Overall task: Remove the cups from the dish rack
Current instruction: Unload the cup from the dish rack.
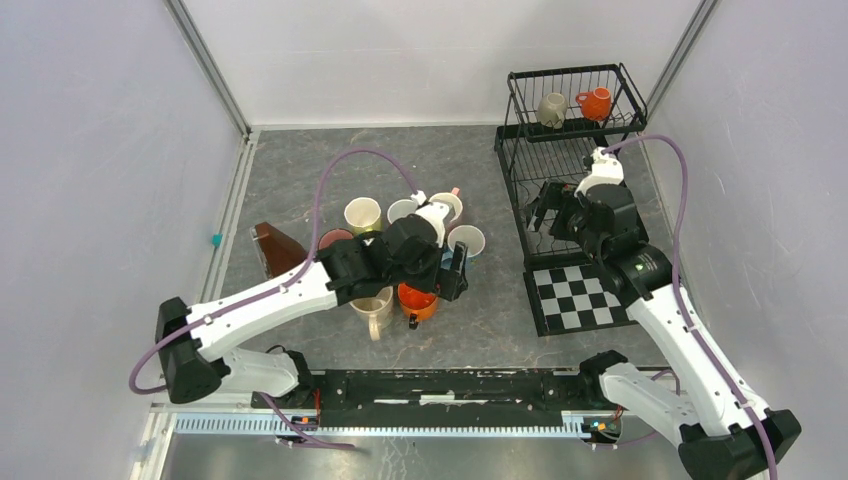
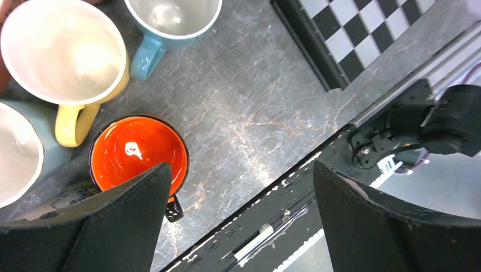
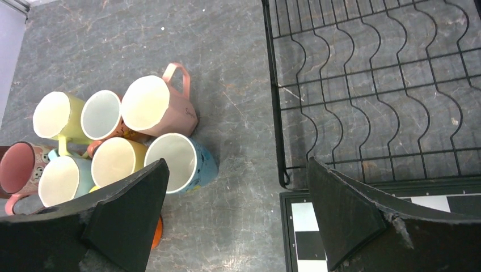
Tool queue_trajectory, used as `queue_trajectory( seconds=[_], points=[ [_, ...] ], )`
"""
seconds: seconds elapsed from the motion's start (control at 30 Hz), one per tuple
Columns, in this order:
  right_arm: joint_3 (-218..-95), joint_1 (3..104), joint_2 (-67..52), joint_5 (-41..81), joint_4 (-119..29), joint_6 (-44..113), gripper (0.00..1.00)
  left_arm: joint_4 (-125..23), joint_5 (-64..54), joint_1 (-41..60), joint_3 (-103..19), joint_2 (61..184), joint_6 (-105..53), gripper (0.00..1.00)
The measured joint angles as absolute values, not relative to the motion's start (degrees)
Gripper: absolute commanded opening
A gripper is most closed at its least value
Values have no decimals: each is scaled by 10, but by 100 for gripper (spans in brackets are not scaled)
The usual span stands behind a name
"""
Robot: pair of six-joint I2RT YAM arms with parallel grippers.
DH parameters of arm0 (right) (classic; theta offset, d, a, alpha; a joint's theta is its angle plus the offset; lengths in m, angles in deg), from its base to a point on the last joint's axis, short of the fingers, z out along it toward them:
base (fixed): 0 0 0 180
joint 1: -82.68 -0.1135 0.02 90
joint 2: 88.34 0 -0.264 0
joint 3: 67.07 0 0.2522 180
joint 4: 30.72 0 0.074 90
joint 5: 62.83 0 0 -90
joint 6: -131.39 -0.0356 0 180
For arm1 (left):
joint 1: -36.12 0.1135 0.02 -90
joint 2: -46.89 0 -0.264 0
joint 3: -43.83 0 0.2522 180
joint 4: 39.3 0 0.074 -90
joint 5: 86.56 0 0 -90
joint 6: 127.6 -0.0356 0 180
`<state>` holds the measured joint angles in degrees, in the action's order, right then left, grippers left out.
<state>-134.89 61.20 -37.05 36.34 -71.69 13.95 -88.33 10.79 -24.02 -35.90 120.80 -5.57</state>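
Observation:
The black wire dish rack (image 1: 575, 135) stands at the back right. Its upper tier holds a grey-olive cup (image 1: 552, 108) and an orange cup (image 1: 596, 102). Several cups (image 1: 405, 215) stand grouped mid-table. My left gripper (image 2: 241, 166) is open and holds nothing, just right of an orange cup (image 2: 139, 153) that stands upright on the table beside a yellow cup (image 2: 62, 51). My right gripper (image 3: 236, 164) is open and empty, over the left edge of the rack's slotted lower tier (image 3: 368, 96).
A black-and-white checkered mat (image 1: 580, 295) lies in front of the rack. A flat brown wedge (image 1: 278, 247) sits left of the cup group. The arms' black base rail (image 1: 450, 385) runs along the near edge. Walls close in on both sides.

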Motion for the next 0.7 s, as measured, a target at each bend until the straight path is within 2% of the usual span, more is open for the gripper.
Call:
queue_trajectory(
  seconds=[0.33, 0.7],
  points=[
    [-1494, 612, -260, 389, -727, 184, 98, -908, 103, -216, -389, 1152, -60, 100],
    [-1740, 653, -59, 416, -726, 255, 98, -937, 59, -147, -397, 1113, -85, 100]
  ],
)
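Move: The grey-beige cup on the upper shelf stands about 20 cm ahead of the right gripper, 2 cm to its right and some 4 cm lower. The orange cup is roughly 8 cm to the right of that cup and 1 cm farther out. The shelf's front rail crosses about 15 cm ahead of the gripper, its middle 6 cm to the right, at cup height. From the left gripper the grey-beige cup lies some 30 cm ahead and 18 cm right, about level. Send the right gripper forward about 14 cm and up some 11 cm, gathering speed towards the grey-beige cup on the upper shelf, fingers kept wide open and tilting up about 10 degrees with a slight roll, left side dipping. Meanwhile lift the open left gripper farther clear of the orange mug on the table and drift it left. ##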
